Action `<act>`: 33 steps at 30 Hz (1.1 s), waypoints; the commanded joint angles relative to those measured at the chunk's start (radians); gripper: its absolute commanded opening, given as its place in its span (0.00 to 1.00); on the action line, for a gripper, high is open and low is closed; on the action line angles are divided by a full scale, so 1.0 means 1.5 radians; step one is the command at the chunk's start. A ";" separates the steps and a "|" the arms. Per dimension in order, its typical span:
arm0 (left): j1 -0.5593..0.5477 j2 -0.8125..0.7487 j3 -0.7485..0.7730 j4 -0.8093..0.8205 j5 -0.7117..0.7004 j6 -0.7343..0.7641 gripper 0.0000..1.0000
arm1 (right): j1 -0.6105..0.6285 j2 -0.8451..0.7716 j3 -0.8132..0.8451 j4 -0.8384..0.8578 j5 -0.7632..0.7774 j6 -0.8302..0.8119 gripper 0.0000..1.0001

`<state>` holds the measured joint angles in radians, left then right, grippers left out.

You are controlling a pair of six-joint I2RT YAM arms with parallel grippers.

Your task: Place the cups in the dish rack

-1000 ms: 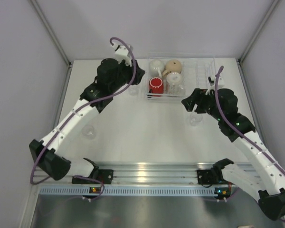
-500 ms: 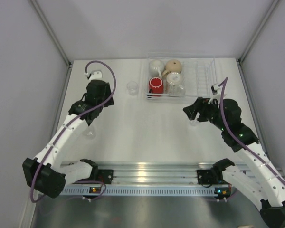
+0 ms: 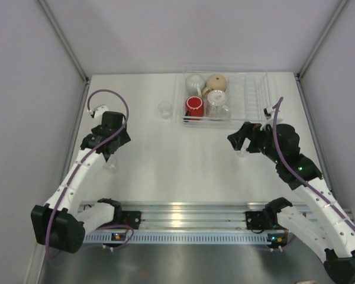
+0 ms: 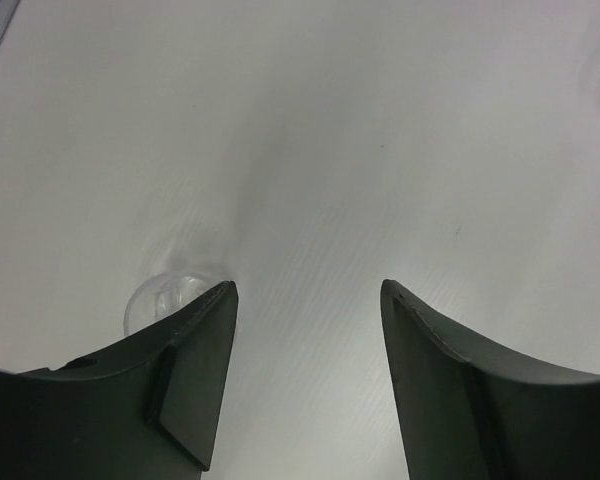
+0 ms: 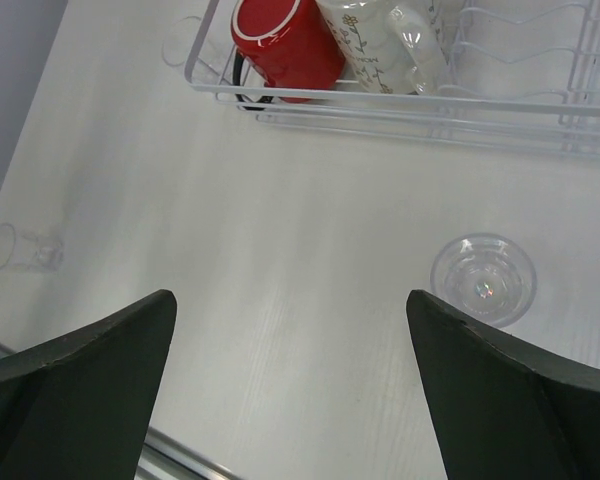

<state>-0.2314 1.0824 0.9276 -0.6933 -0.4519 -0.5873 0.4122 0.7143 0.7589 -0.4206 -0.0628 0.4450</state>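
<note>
The clear dish rack (image 3: 251, 97) stands at the back right and holds a white mug (image 3: 195, 81), a tan mug (image 3: 216, 81), a red mug (image 3: 194, 107) and a clear flower-printed cup (image 3: 218, 104). In the right wrist view the red mug (image 5: 285, 45) lies at the near corner of the rack (image 5: 410, 100). My left gripper (image 3: 109, 152) (image 4: 308, 290) is open over bare table, a small clear glass (image 4: 163, 298) (image 3: 111, 163) just beside its left fingertip. My right gripper (image 3: 241, 142) (image 5: 290, 295) is wide open, another small glass (image 5: 482, 278) (image 3: 242, 149) just past its right fingertip.
A third small clear glass (image 3: 164, 109) stands left of the rack. The right wrist view also shows a glass (image 5: 20, 248) far off at the left. Grey walls close in the table; a metal rail (image 3: 183, 210) runs along the near edge.
My left arm has pulled back from beside the rack to the near left, its jaws widening. My right gripper has dropped slightly toward the glass and opened wider.
</note>
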 commanded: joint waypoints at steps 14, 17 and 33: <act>0.011 0.068 -0.074 -0.095 -0.020 -0.206 0.64 | -0.009 0.028 0.020 0.001 0.015 0.021 0.99; 0.011 0.115 -0.070 -0.096 -0.022 -0.203 0.58 | -0.009 0.023 0.011 -0.001 0.009 0.024 0.99; 0.011 0.108 -0.073 0.012 0.205 -0.088 0.00 | -0.009 -0.037 -0.018 0.009 -0.044 0.018 0.99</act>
<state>-0.2165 1.2934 0.8135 -0.7788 -0.3584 -0.8177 0.4114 0.6739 0.7437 -0.4419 -0.0849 0.4820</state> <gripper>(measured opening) 0.065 0.993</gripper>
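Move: The clear cup at the left side of the table stands about 7 cm back and 4 cm to the left of the open left gripper, its middle some 14 cm below. A second clear cup is about 17 cm ahead and 17 cm to the right of that gripper, with the racked red cup roughly 18 cm ahead and 30 cm right. From the idle right gripper, the left-side clear cup lies some 46 cm left, 3 cm back and 21 cm below. Sink the left gripper about 10 cm to the near clear cup's rim, drawing back some 5 cm on the way and tipping the fingers about 20 degrees further down while turning slightly counter-clockwise. Straddle the right-hand wall, one finger inside and one outside, shut the fingers to pinch it, then draw the cup about 2 cm to the right. ##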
